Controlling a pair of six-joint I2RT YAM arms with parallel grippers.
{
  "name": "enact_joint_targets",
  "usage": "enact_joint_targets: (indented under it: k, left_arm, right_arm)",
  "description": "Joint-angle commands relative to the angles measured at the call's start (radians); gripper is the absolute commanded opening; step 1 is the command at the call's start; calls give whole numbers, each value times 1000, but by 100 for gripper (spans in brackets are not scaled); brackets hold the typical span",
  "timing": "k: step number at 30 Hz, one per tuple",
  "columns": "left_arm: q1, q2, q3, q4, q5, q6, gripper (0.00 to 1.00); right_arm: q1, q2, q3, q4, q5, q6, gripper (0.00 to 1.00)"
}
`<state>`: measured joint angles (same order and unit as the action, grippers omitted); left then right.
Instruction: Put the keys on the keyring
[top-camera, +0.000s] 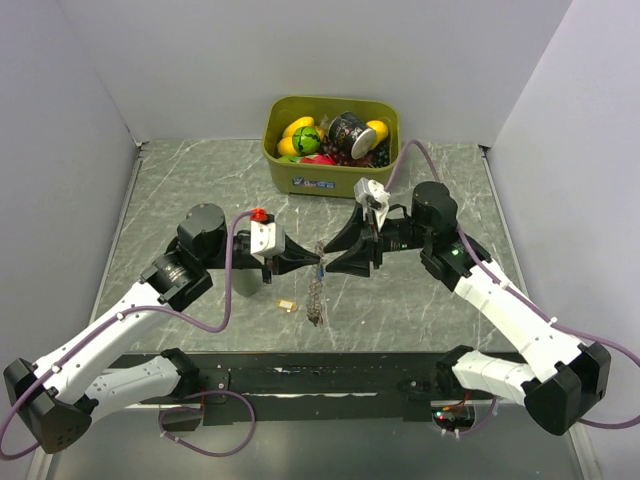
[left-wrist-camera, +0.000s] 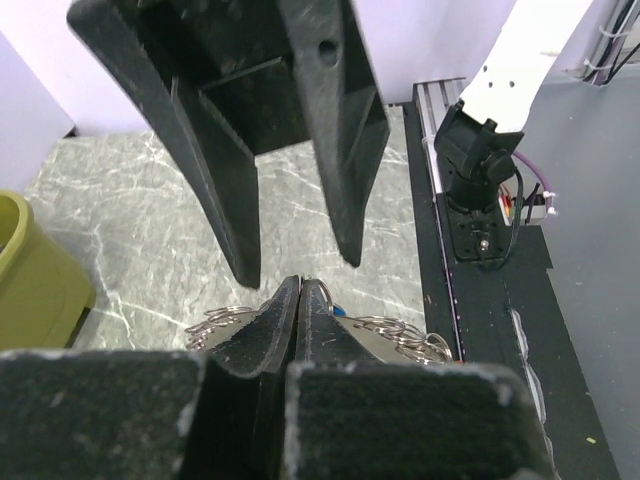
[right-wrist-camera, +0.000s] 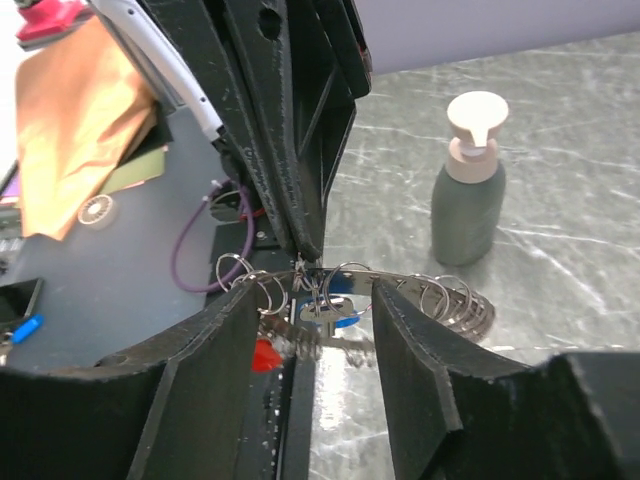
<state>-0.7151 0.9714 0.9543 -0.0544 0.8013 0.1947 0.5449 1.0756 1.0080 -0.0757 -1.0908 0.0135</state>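
Note:
The silvery keyring, hung with several small rings, dangles over the middle of the table. My left gripper is shut on its top, with the closed fingertips pinching the metal. A blue key and a red key hang from it. My right gripper faces the left one, open, its fingers either side of the ring without touching it. A yellow key lies on the table just left of the hanging ring.
An olive-green bin full of toy fruit and a can stands at the back centre. A grey pump bottle stands on the marble table left of the ring. A black rail runs along the near edge.

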Motion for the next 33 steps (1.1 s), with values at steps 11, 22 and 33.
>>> enact_joint_targets:
  k: [11,22,33]
  left_arm:
    - [-3,-17,32,111,59,-31,1]
    - [-4,-22,31,122,58,-37,1]
    - [-4,-16,35,110,56,-28,1]
  right_arm:
    - [-5,23,32,109,-52,80,41]
    - [-5,41,38,119,-61,117,0]
    - [-5,37,41,100,-27,112,0]
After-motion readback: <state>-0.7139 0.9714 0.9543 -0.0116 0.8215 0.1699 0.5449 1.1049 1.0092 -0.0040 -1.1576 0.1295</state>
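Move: Just at the left hand's closed fingertips, about 1 cm right of its hand point, the small wire ring at the top of the keyring sits some 1 cm left of the right hand, level with it. From the right hand, the blue key is about 2 cm back, 1 cm left and 4 cm below; the hanging keyring's middle is 3 cm back, 2 cm left and 8 cm below. The soap bottle stands roughly 18 cm left, 9 cm ahead and 20 cm below. Closing from about half open to fully shut, the right fingers come together over the small wire ring right against the left fingertips and pinch it, while the right hand eases back barely 1 cm, tipping down about 5 degrees. The left hand stays almost in place, keeping its grip, its slight rise of under 1 cm soon over. ##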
